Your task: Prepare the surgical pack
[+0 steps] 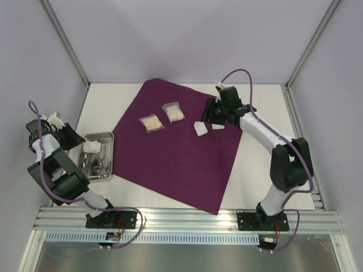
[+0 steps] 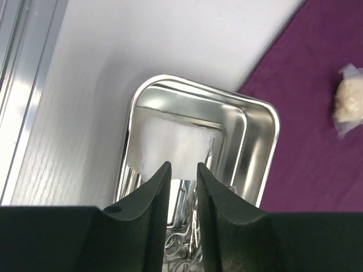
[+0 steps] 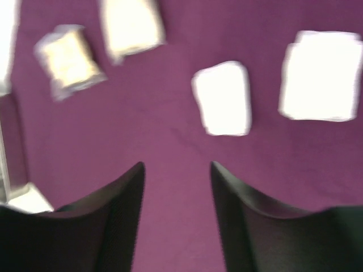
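Note:
The surgical pack (image 1: pixel 176 153) lies spread out as a big plum-purple sheet in the middle of the table. On it rest two clear bags with cream contents (image 1: pixel 152 123) (image 1: pixel 173 111) and two white pads (image 1: pixel 200 128) (image 1: pixel 218 126). My right gripper (image 1: pixel 206 113) hovers over the sheet's far right part, open and empty (image 3: pixel 177 164), with the nearer white pad (image 3: pixel 222 97) just ahead of it. My left gripper (image 2: pixel 181 165) hangs over the metal tray (image 2: pixel 261 164), its jaws slightly apart with nothing between them. A white pad (image 2: pixel 170 141) lies in the tray's far end.
The metal tray (image 1: pixel 108 156) stands left of the sheet and holds several steel instruments (image 1: pixel 95 164). A metal rail (image 1: pixel 187 218) runs along the near edge, and frame posts and walls close in the sides and back.

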### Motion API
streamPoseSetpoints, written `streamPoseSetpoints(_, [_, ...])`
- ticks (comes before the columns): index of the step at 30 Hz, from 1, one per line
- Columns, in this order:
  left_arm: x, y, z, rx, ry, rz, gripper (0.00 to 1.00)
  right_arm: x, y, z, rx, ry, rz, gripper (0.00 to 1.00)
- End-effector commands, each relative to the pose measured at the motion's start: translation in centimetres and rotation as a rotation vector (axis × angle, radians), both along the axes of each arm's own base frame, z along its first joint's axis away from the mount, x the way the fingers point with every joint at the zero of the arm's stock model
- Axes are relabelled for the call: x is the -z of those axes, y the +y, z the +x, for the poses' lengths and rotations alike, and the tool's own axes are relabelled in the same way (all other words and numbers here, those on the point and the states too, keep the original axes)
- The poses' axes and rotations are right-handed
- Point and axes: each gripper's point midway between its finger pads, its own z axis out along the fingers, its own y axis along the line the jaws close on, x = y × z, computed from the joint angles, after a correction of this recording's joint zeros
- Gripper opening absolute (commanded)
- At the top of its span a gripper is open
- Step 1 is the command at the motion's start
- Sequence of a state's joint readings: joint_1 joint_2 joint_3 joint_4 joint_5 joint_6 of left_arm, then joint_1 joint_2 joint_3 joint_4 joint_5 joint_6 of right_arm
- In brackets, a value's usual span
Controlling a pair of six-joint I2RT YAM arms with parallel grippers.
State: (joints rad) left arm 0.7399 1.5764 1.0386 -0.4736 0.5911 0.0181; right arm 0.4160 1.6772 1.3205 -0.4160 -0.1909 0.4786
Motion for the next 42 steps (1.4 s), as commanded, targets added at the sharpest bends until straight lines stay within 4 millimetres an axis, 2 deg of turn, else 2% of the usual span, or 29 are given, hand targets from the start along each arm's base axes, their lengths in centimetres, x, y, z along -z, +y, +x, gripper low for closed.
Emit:
streamPoseSetpoints(1, [-3.3, -0.5, 0.7, 0.064, -0.064, 0.012, 0.34, 1.0, -1.4, 1.9, -0.041, 0.035, -0.050, 0.49])
streamPoseSetpoints(2, [-3.7, -1.0, 0.8, 0.092, -0.077, 0.002, 0.34, 2.8, -1.9, 2.6, -0.050, 0.060, -0.086, 0.46])
streamPoseSetpoints(4, [-4.4, -1.5, 0.5, 0.112, -0.078, -0.020, 0.35, 3.4, -2.0, 3.4, -0.071, 0.076, -0.113, 0.43])
streamPoseSetpoints(5, [-4.7, -1.8, 0.5, 0.125, -0.082, -0.023, 0.35, 5.1, -2.0, 3.6, -0.097, 0.106, -0.132, 0.42])
streamPoseSetpoints(6, [-4.9, -2.0, 0.2, 0.142, -0.082, -0.021, 0.35, 5.1, -1.8, 4.1, -0.107, 0.108, -0.139, 0.43])
streamPoseSetpoints(8, [-5.3, -2.3, 0.0, 0.160, -0.084, -0.014, 0.36, 7.2, -2.0, 4.4, -0.119, 0.142, -0.170, 0.43])
streamPoseSetpoints(11, [-5.8, -2.5, -0.3, 0.179, -0.090, -0.001, 0.36, 8.8, -2.7, 5.0, -0.119, 0.151, -0.220, 0.43])
streamPoseSetpoints(15, [-5.9, -3.1, -0.6, 0.182, -0.097, -0.014, 0.36, 10.9, -3.0, 5.0, -0.138, 0.181, -0.254, 0.43])
streamPoseSetpoints(16, [-5.7, -3.1, -0.7, 0.176, -0.094, -0.020, 0.36, 11.8, -2.9, 4.7, -0.151, 0.201, -0.250, 0.44])
streamPoseSetpoints(21, [-5.6, -3.2, -0.8, 0.172, -0.099, -0.010, 0.36, 13.8, -1.8, 3.9, -0.193, 0.243, -0.193, 0.42])
streamPoseSetpoints(29, [-5.6, -3.6, -1.2, 0.169, -0.105, -0.008, 0.35, 14.0, 0.2, 4.3, -0.216, 0.234, -0.087, 0.41])
streamPoseSetpoints(35, [-5.4, -3.7, -1.2, 0.168, -0.098, -0.021, 0.35, 13.5, 0.6, 4.8, -0.213, 0.216, -0.054, 0.26])
streamPoseSetpoints(40, [-5.7, -3.8, -1.3, 0.170, -0.105, -0.022, 0.35, 10.7, 0.9, 5.0, -0.228, 0.158, -0.033, 0.03])
streamPoseSetpoints(41, [-5.7, -3.8, -1.3, 0.171, -0.104, -0.022, 0.35, 10.3, 0.9, 5.0, -0.229, 0.147, -0.031, 0.01])
streamPoseSetpoints(42, [-5.8, -3.9, -1.3, 0.174, -0.105, -0.020, 0.35, 8.9, 1.0, 5.0, -0.232, 0.121, -0.027, 0.00])
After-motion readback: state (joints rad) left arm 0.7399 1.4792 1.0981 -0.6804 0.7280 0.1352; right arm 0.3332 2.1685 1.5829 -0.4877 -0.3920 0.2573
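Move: The gauze pad that the right hand goes for lies about 14 cm below its fingertips, some 5 cm ahead and 2 cm to the left. The other gauze pad is roughly 7 cm to the right of that pad and 2 cm farther out. The nearer cotton packet sits about 12 cm ahead and 12 cm left of the hand. From the left hand, the targeted pad is roughly 10 cm ahead, 46 cm right and 8 cm lower. Down about 13 cm and forward some 4 cm goes the right hand towards the left-hand gauze pad, swinging first right, then back left by about 3 cm while low, tipping steeper and turning slightly counter-clockwise; its half-open fingers then shut, pinching the pad's near part. The empty left hand rises from the tray, drifting right, fingers still partly open. ##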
